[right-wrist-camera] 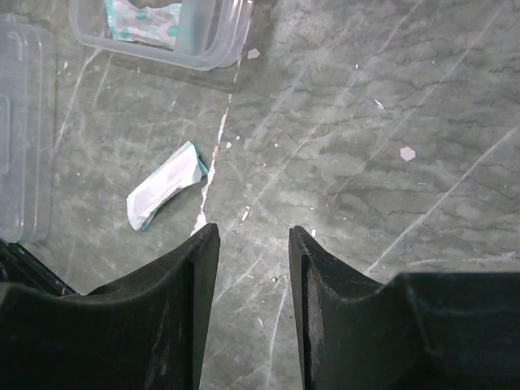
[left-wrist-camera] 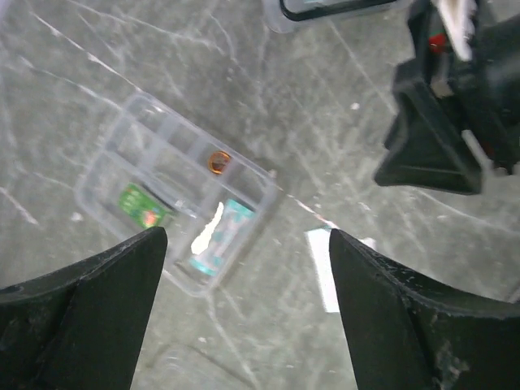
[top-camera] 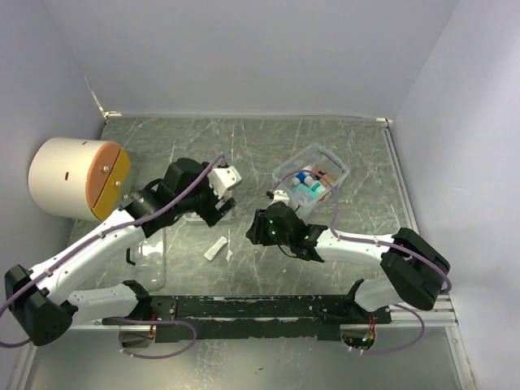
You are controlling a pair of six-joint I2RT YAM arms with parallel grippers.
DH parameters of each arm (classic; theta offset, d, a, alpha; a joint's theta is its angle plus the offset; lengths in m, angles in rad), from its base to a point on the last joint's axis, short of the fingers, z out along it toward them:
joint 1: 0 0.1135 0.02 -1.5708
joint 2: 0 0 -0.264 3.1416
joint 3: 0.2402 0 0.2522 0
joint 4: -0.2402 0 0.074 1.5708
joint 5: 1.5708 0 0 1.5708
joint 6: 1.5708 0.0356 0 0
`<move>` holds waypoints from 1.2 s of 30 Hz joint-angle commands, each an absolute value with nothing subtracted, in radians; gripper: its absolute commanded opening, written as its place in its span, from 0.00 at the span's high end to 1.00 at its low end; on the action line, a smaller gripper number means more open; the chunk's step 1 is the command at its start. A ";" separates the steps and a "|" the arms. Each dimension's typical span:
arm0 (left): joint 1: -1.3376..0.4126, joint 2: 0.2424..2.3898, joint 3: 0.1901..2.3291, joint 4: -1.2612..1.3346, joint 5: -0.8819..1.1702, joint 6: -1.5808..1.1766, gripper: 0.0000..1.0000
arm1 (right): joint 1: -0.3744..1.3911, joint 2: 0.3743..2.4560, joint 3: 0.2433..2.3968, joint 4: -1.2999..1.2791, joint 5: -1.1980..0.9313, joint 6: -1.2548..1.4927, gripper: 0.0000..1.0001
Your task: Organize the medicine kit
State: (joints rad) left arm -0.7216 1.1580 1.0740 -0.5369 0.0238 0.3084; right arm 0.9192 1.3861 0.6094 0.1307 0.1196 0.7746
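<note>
The medicine kit's clear case [top-camera: 313, 173] sits at the back right with small bottles in it. Its clear divided tray [left-wrist-camera: 159, 166] lies on the table apart from the case and holds a green packet [left-wrist-camera: 140, 207], an orange ring [left-wrist-camera: 218, 162] and a teal-and-white packet [left-wrist-camera: 221, 238]. My left gripper [left-wrist-camera: 248, 236] hangs open above the tray's near corner with nothing between its fingers. A loose white packet [right-wrist-camera: 164, 185] lies on the table just ahead and left of my right gripper [right-wrist-camera: 254, 229]. That gripper stands open and empty, low over the marble.
A clear lid [top-camera: 151, 258] lies near the left arm. A big white-and-orange cylinder [top-camera: 80, 179] stands at the far left. White walls close the table at the back and sides. Small white scraps dot the marble [right-wrist-camera: 406, 153].
</note>
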 commanded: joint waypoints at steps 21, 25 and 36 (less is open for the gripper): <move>-0.816 1.469 1.037 -0.596 -0.099 0.013 0.41 | 0.917 1.431 0.567 0.202 0.135 0.780 0.61; -0.823 1.550 1.054 -0.629 -0.069 0.049 0.49 | 0.918 1.415 0.567 0.196 0.155 0.773 0.61; -0.849 1.695 1.101 -0.658 -0.058 0.045 0.47 | 0.917 1.355 0.527 0.192 0.202 0.770 0.62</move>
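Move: Below the left hand, roughly 21 cm down, lies the last white packet, about 6 cm back and 2 cm to its left. The clear divided box has its middle some 9 cm ahead and 5 cm left of this hand; the clear lid lies about 9 cm back and 22 cm left. From the right hand the packet is about 11 cm left, 3 cm back and 6 cm lower. Dropping about 18 cm towards the white packet, the left hand first eases back some 4 cm and ends nearly that far back. The fingers tip steeply down by some 35 degrees and draw in from wide open to about half, stopping just above the packet without gripping it. The right hand merely dips about 2 cm and rises slightly. ##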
